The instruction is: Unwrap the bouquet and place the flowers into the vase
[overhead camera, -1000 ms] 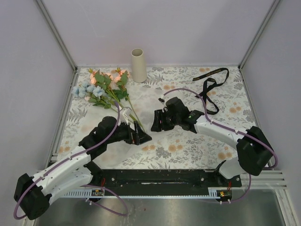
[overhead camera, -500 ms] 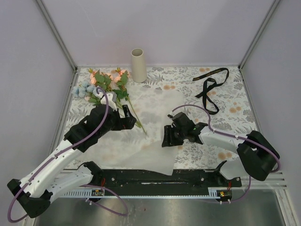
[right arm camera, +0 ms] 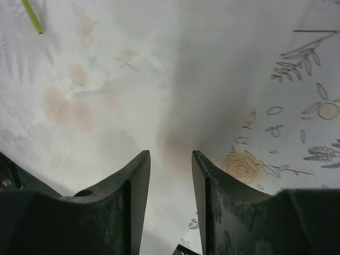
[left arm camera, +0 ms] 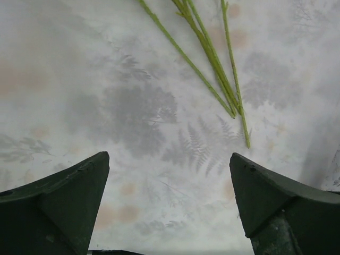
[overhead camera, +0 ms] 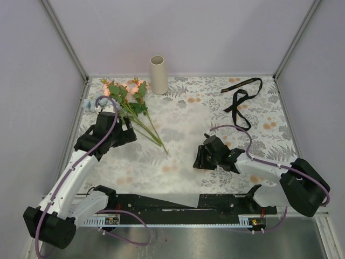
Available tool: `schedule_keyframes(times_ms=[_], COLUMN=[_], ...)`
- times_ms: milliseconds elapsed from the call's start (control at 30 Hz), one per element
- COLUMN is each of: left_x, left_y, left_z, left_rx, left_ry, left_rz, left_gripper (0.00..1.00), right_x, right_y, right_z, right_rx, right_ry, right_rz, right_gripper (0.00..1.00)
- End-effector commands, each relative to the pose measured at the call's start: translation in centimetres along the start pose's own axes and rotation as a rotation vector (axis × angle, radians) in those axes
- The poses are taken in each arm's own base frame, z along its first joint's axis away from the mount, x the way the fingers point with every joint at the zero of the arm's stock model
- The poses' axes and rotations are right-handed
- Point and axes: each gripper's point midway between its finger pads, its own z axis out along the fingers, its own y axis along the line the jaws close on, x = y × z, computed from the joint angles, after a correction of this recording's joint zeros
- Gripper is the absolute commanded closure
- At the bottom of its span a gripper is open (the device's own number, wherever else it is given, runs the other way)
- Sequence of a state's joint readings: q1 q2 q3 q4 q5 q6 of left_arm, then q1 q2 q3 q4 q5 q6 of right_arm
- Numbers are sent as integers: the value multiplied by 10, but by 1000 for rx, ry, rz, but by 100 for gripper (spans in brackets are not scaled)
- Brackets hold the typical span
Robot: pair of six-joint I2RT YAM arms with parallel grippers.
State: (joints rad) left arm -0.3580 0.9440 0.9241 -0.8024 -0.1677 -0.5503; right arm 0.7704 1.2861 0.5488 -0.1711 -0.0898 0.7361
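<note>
The bouquet lies undone. Its flowers [overhead camera: 126,96], peach-pink and pale blue with green leaves, rest at the back left, their stems [left arm camera: 212,58] fanning toward the middle over the thin white wrapping paper [overhead camera: 167,129]. The beige vase [overhead camera: 158,74] stands upright at the back centre with nothing in it. My left gripper [overhead camera: 131,136] [left arm camera: 169,155] hangs wide open just short of the stem ends, holding nothing. My right gripper [overhead camera: 199,160] [right arm camera: 170,152] sits low over the paper's right part. Its jaws stand a narrow gap apart, with paper showing between them.
The black ribbon [overhead camera: 240,97] lies loose at the back right. A floral tablecloth [right arm camera: 319,111] covers the table beyond the paper's right edge. One stem tip [right arm camera: 33,18] shows at the far left of the right wrist view. Metal frame posts flank the table.
My left arm swung back and left toward the stems. My right gripper pulled toward the near right with its jaws narrowing. The white paper now lies spread flat across the middle.
</note>
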Motion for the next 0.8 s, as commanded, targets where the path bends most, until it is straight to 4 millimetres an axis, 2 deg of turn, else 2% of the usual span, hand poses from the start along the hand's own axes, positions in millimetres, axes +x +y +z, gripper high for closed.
schedule_keyframes(times_ms=[0,67,133,267,400,467,567,600,633,667,767], left_x=[1,3,1,-3,3,1,-3,-6,-8,-11,-17], left_y=[6,9,2,5,-1,2,2,3,4,7,13], left_z=[10,14,11,10,9,5,-3,-6,-10,-13,-20], left_rx=[70,83,119,108,157,148,161,159,158,146,123], left_ry=[-11,-5,3,-3,4,-20,-68,-86,-106,-130,-184], left_rz=[-11,-23,-3,39,43,41,37,36,33,29,15], left_gripper=[1,1,1,1,1,1,1,1,1,1,1], right_x=[-23,-30,-43,-90,-139,-161,-187,-203,-205,-219,-235], right_y=[-17,-16,-5,38,81,102,129,145,148,162,178], right_z=[-3,-10,-20,-38,-36,-28,-1,2,18,26,63], right_rx=[68,80,54,-24,-43,-56,-66,-88,-82,-97,-97], right_ry=[-165,-203,-243,-343,-393,-410,-403,-420,-396,-405,-378], right_rz=[83,96,86,3,-119,-164,-218,-229,-240,-248,-265], right_gripper=[54,55,55,53,51,51,51,51,51,51,52])
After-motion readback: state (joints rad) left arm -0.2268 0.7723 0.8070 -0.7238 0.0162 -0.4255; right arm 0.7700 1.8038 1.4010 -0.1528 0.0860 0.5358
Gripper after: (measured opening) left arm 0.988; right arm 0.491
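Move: The right hand hovers about 3 cm above the opened white paper. The rightmost peach flower, whose bare stem lies nearest this hand, has its stem's middle some 20 cm ahead and 18 cm left. The vase stands about 38 cm ahead and 17 cm left, the clustered blooms roughly 35 cm ahead and 34 cm left, and the black ribbon about 33 cm ahead and 20 cm right. From the left hand that stem's middle is about 13 cm ahead, 6 cm right and 16 cm below. After a small shift of about 2 cm to its right, the right hand leaves the near part of the paper and sweeps forward, left and up, ending roughly 19 cm farther out, 13 cm left and 13 cm higher, towards the peach flower's stem, its fingers swinging up about 25 degrees to point more forward and staying half open. Meanwhile the left hand, wide open and empty, dips about 3 cm and comes back up without travelling anywhere. ##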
